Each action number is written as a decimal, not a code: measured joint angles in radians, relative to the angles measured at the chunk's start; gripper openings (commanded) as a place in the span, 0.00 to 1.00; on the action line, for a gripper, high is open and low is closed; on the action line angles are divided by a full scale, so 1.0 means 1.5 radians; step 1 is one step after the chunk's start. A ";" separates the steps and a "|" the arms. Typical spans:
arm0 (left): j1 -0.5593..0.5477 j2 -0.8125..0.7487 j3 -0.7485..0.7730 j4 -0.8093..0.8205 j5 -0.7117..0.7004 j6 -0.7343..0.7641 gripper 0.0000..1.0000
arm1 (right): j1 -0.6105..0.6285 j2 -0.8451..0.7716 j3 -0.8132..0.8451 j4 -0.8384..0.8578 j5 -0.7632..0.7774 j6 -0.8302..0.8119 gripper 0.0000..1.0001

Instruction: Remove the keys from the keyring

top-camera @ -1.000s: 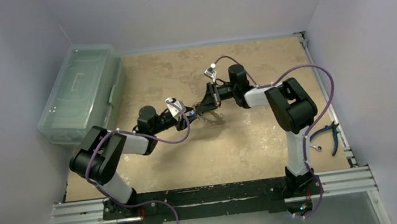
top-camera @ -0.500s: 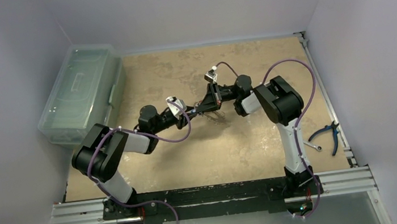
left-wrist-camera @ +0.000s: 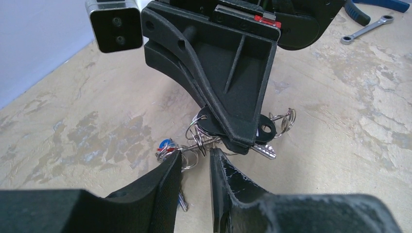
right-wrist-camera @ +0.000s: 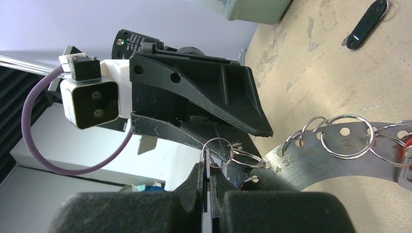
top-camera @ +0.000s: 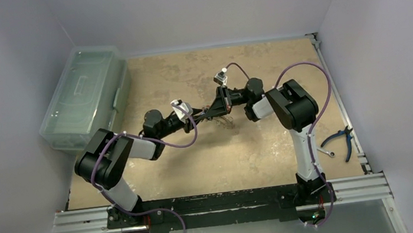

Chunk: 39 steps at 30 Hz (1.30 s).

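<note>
The keyring (right-wrist-camera: 311, 160) is a flat silvery band with numbered holes. Small split rings hang from it, and it hangs over the table's middle (top-camera: 227, 123). My right gripper (right-wrist-camera: 208, 170) is shut on a thin flat key (right-wrist-camera: 206, 162) that is joined to the band by a small ring (right-wrist-camera: 217, 153). The left wrist view shows that gripper (left-wrist-camera: 240, 141) clamping a black-headed key (left-wrist-camera: 265, 128). My left gripper (left-wrist-camera: 194, 156) has its jaws a narrow gap apart. The band is close to their tips, not pinched there. A blue and red key (left-wrist-camera: 166, 144) hangs beside the left finger.
A clear lidded bin (top-camera: 85, 95) stands at the table's left edge. Blue-handled pliers (top-camera: 340, 138) and a silver spanner (top-camera: 327, 152) lie at the right edge. A black key fob (right-wrist-camera: 368, 22) lies loose on the sandy table.
My left jaws have narrowed near the keyring. The right arm's elbow has swung left and folded in, with its gripper still on the key.
</note>
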 measured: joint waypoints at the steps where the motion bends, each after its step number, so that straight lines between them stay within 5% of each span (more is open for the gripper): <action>1: 0.000 0.000 0.000 -0.001 -0.001 0.000 0.24 | 0.000 -0.002 -0.001 -0.001 0.000 -0.003 0.00; 16: 0.000 0.005 0.018 -0.005 -0.005 0.000 0.23 | 0.003 -0.006 -0.009 -0.034 0.001 -0.039 0.00; 23: -0.001 0.007 0.023 -0.015 0.014 0.000 0.00 | 0.007 -0.012 -0.009 -0.043 0.000 -0.045 0.00; 30: -0.002 0.003 0.025 -0.021 0.029 -0.001 0.00 | 0.004 -0.031 -0.009 -0.074 -0.002 -0.067 0.00; 33: -0.001 -0.004 0.025 -0.033 0.030 -0.002 0.00 | -0.005 -0.060 -0.009 -0.179 0.003 -0.155 0.00; 39: 0.008 -0.007 0.025 -0.060 0.025 0.001 0.00 | -0.019 -0.124 0.064 -0.636 0.071 -0.509 0.00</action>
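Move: For the left hand, its fingers part-open, the small linking ring is just past the tips, about 1 cm ahead and 2 cm right at the same height; the right hand, pinching the black-headed key, has that ring 2 cm to its left and 1 cm ahead. From the left hand, the numbered metal disc hangs some 7 cm right, 2 cm back and 4 cm below. The black fob lies on the table about 12 cm left, 1 cm back, 12 cm down. The left fingers shut and pinch the small ring, after a nudge of under 1 cm forward and up, then a slight draw back and right onto it. The right hand keeps its pinch on the black-headed key and nearly holds still; only once the ring is gripped does it sweep about 3.5 cm forward and 1.5 cm down, its fingertips dipping and swinging forward in a turn of some 15 degrees. ##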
